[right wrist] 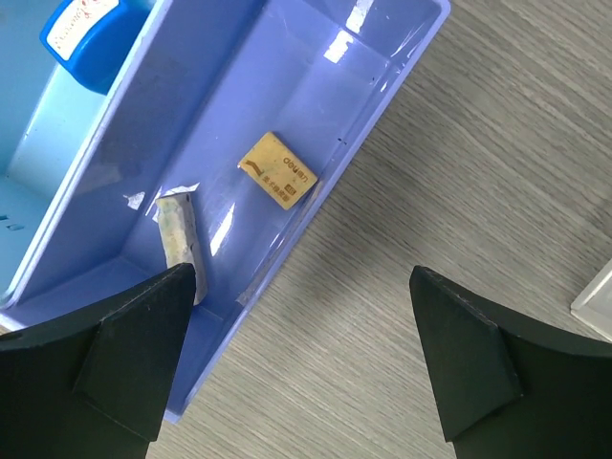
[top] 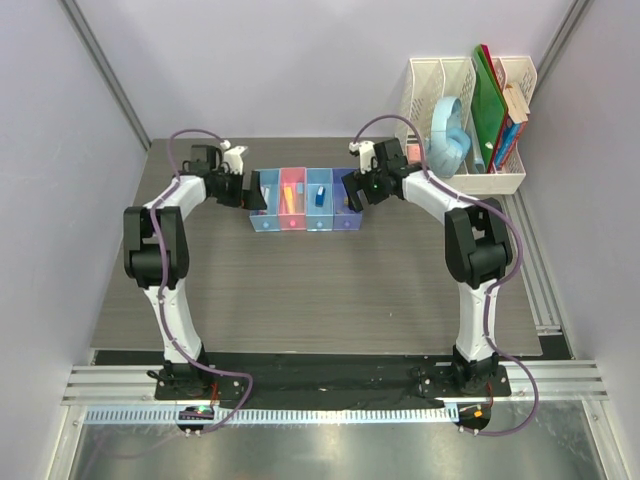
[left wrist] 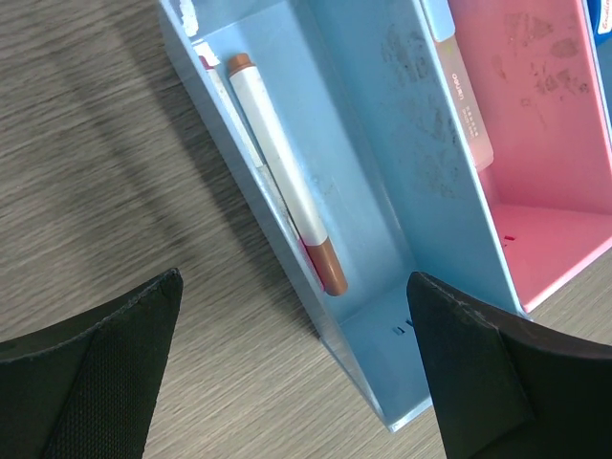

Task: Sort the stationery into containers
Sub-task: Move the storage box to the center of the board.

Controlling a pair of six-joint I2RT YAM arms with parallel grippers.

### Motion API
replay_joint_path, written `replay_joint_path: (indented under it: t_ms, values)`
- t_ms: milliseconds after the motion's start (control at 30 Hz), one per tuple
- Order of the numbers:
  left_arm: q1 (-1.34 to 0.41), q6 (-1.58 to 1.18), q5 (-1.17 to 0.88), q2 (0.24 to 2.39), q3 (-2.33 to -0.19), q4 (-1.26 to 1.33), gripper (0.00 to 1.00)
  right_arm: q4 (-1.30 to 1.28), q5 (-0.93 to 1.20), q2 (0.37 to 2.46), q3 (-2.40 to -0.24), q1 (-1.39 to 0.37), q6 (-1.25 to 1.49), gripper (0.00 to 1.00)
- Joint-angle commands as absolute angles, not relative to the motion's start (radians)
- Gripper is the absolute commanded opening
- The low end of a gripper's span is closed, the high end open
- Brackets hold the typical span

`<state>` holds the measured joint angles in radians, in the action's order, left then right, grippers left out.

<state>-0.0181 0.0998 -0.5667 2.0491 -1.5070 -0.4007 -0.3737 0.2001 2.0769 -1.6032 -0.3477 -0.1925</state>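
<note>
The four joined bins stand at the table's middle back. My left gripper is open and empty, straddling the left wall of the leftmost light blue bin. That bin holds a thin white pen with orange ends. The pink bin holds a pale stick; from above a yellow marker shows there. My right gripper is open and empty over the purple-blue bin's right rim. That bin holds a tiny orange block and a small beige block. The blue wedge piece lies in the neighbouring light blue bin.
A tall white mesh file rack stands at the back right with green folders, books and pale blue headphones. Grey walls close in the wooden table on three sides.
</note>
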Motion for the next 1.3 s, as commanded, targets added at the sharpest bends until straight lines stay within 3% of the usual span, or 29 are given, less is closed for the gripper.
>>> replay_joint_path:
  t_ms: [0,433,800,1267]
  values:
    - [-0.04,0.146,-0.6,2.013,-1.499,-0.408,1.0,-0.333,0.193,2.045,-1.586,-0.351,-0.175,1.0]
    - [-0.133,0.176,-0.609,1.888,-1.296,-0.445,1.0,-0.324,0.204,1.919,-1.405,-0.356,-0.17,1.0]
    - [-0.161,0.178,-0.615,1.775,-1.175,-0.457,1.0,-0.282,0.209,1.691,-1.145,-0.402,-0.141,0.99]
    - [-0.161,0.189,-0.577,1.691,-1.233,-0.525,1.0,-0.296,0.135,1.569,-1.088,-0.411,-0.211,1.0]
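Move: The storage box's middle lies about 17 cm to the right of the left hand and 17 cm to the left of the right hand, level fore and aft and some 3 cm below both. In the box, the markers are about 5 cm right of the left hand and the small orange block 5 cm left of the right hand, neither ahead nor back. The white file rack stands about 30 cm right and 15 cm ahead of the right hand. Both open hands, astride the storage box's ends, dip, then drag it some 12 cm back, left also rightward. ##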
